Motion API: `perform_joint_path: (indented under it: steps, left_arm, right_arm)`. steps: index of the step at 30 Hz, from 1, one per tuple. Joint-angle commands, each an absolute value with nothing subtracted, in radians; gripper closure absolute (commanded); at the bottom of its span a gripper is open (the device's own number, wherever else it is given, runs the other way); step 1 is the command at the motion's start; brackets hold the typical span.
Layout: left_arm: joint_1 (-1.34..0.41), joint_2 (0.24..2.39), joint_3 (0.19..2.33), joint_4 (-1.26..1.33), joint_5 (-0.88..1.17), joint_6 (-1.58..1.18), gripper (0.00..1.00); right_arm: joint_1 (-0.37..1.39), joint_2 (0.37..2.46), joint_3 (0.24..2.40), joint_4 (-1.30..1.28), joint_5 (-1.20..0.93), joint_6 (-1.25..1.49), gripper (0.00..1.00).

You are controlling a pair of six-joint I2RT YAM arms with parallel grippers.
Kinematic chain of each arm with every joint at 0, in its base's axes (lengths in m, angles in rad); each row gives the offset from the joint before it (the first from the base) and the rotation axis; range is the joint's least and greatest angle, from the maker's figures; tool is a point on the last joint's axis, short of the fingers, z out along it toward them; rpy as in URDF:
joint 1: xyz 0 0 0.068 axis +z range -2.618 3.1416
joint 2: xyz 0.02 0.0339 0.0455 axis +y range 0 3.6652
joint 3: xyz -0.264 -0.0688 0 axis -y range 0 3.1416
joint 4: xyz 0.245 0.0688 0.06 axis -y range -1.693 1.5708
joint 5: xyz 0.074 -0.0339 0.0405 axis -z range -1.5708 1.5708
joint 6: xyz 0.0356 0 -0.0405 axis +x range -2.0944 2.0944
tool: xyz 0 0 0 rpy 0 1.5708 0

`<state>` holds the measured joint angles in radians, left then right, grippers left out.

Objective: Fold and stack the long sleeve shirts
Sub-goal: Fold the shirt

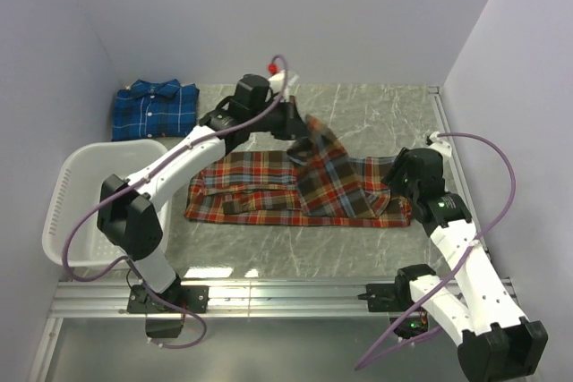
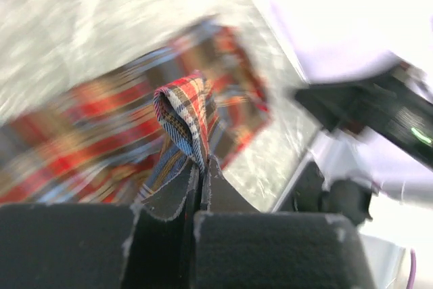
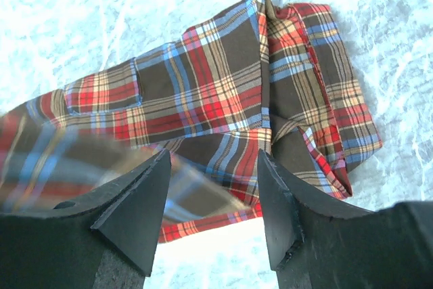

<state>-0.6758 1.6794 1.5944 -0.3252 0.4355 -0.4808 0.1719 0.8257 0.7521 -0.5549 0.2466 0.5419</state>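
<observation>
The red-orange plaid shirt (image 1: 295, 192) lies spread across the middle of the marble table. My left gripper (image 1: 303, 124) is shut on a fold of that shirt (image 2: 187, 116) and holds it lifted above the rest of the cloth. The blue plaid shirt (image 1: 154, 108) rests folded at the back left. My right gripper (image 1: 400, 170) hovers open over the red-orange shirt's right end (image 3: 223, 99), with nothing between its fingers (image 3: 139, 201).
A white slotted basket (image 1: 76, 203) stands at the left edge of the table. Pale walls close the back and both sides. A metal rail (image 1: 286, 297) runs along the near edge by the arm bases.
</observation>
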Motion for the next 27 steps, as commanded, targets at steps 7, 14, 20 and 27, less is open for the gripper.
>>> perform_joint_path:
  steps: [7, 14, 20, 27]
  left_arm:
    - [-0.473, 1.651, 1.243, -0.216, 0.382, -0.775, 0.98]
    - [-0.381, 1.621, 1.144, -0.282, 0.299, -0.862, 0.98]
    - [-0.339, 1.595, 1.218, -0.42, 0.236, -0.87, 0.96]
    - [-0.385, 1.523, 1.304, -0.532, 0.183, -0.931, 0.93]
  right_arm:
    - [0.166, 0.908, 0.75, -0.488, 0.154, 0.514, 0.39]
    - [0.166, 0.945, 0.745, -0.46, 0.092, 0.494, 0.39]
    - [0.166, 0.979, 0.753, -0.451, 0.078, 0.472, 0.39]
    - [0.166, 1.023, 0.752, -0.423, 0.012, 0.445, 0.39]
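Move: The left hand already holds the end of the plaid flap high; its place on the far part of the folded shirt's left half lies some 17 cm left, 3 cm ahead and 27 cm below. The folded blue shirt is about 42 cm left and 20 cm ahead, the basket roughly 54 cm left and 7 cm back. For the open right hand, the flap's right end lies about 6 cm left, 1 cm ahead and 14 cm below. The left hand, still pinching the flap's end, plunges some 18 cm while sweeping about 17 cm left and slightly forward over the folded shirt, turning about 40 degrees counter-clockwise and tipping the fingers downward, then rises 4 cm as its grip slackens a crack. Meanwhile the right hand, fingers staying open, eases down and left towards the flap's right end. ##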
